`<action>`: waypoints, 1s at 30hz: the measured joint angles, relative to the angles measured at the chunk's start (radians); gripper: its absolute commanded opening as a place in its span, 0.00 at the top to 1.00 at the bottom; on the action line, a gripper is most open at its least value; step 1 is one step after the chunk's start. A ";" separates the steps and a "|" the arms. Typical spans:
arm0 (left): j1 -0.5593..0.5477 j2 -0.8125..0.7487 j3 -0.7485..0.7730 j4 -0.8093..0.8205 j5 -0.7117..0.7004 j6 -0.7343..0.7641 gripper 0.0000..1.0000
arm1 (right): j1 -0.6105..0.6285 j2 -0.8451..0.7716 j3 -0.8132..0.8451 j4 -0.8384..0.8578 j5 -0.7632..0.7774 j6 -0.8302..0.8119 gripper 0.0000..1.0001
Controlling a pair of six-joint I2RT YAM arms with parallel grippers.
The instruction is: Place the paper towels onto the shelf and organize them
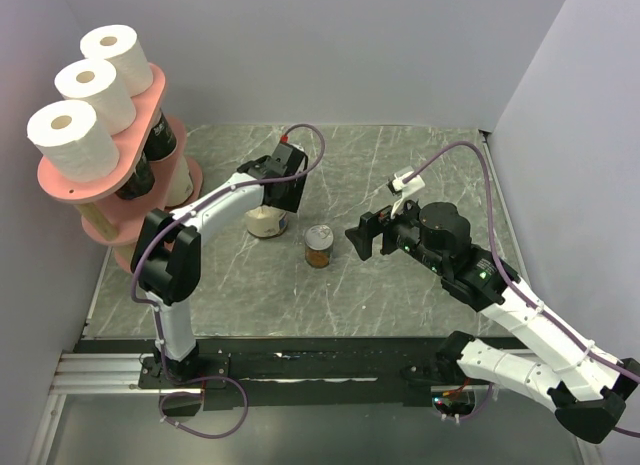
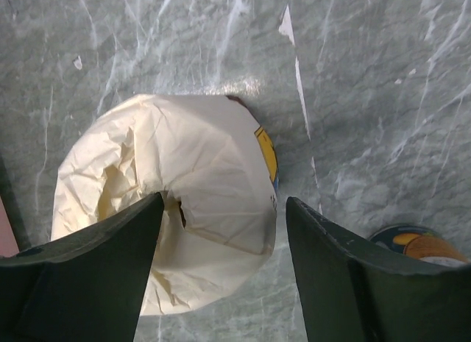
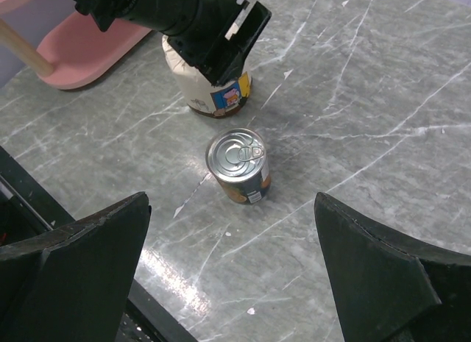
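A paper towel roll in crinkled cream wrapping (image 2: 184, 180) stands on end on the marble table (image 1: 400, 175). My left gripper (image 2: 224, 202) hangs open right over it. Its left finger (image 2: 110, 261) covers the roll's top near the core hole. Its right finger (image 2: 338, 276) stays just clear of the roll's outer side. In the top view the same gripper (image 1: 275, 207) points down at the roll (image 1: 262, 223). The pink shelf (image 1: 75, 190) at far left carries three white rolls (image 1: 72, 137) on top and black-wrapped rolls (image 1: 160, 137) one tier down. My right gripper (image 1: 362, 235) is open and holds nothing.
A small tin can (image 1: 319, 247) stands upright between the two grippers, just right of the cream roll, and shows below the right gripper (image 3: 232, 198) as the can (image 3: 239, 165). The shelf's pink base (image 3: 88, 44) lies left of the roll. Grey walls close the table in.
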 measured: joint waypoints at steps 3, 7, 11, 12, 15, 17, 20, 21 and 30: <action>-0.005 0.000 0.000 -0.014 -0.006 -0.001 0.32 | 0.000 0.000 0.000 0.000 -0.001 0.005 0.01; -0.006 0.000 -0.003 -0.016 -0.008 -0.002 0.40 | 0.000 -0.004 0.000 0.000 -0.004 0.011 0.00; -0.007 0.000 -0.017 -0.011 -0.010 -0.015 0.51 | 0.000 -0.024 -0.001 0.000 -0.019 0.021 0.00; -0.007 0.000 -0.017 -0.011 -0.011 -0.017 0.53 | 0.000 -0.031 -0.001 0.000 -0.023 0.022 0.00; -0.008 0.000 -0.018 -0.017 -0.024 -0.020 0.55 | 0.000 -0.047 -0.001 0.001 -0.031 0.025 0.01; -0.008 -0.004 -0.024 -0.020 -0.042 -0.020 0.56 | 0.000 -0.055 0.000 0.001 -0.039 0.024 0.01; -0.008 -0.021 -0.040 -0.046 -0.069 -0.020 0.57 | 0.000 -0.057 0.001 0.000 -0.044 0.023 0.00; -0.008 -0.028 -0.045 -0.060 -0.077 -0.020 0.57 | 0.000 -0.057 0.001 0.000 -0.044 0.023 0.01; -0.006 -0.132 -0.134 -0.145 -0.193 -0.042 0.59 | 0.000 -0.090 -0.004 0.010 -0.049 0.026 0.00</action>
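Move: The wrapped paper towel roll stands right at my open left hand: its middle is about 4 cm left, level fore and aft, and 3 cm below the fingertips, which straddle its right-hand wall. The can is some 9 cm right, 7 cm back and 4 cm below; the white roll already on the low shelf is roughly 23 cm left, 8 cm ahead and 2 cm lower. From my right hand, the wrapped roll lies about 18 cm ahead, 21 cm left and 20 cm below. I ease my left fingers down barely a centimetre and pinch the wrapped roll's right-hand wall, one finger on the inner side, one outside. Still gripping, I carry my left hand about 6 cm left and nearly 5 cm back, away from the can, raising the hand's left side some 10 degrees. My right hand, empty and open, backs up and rises about 3 cm. ##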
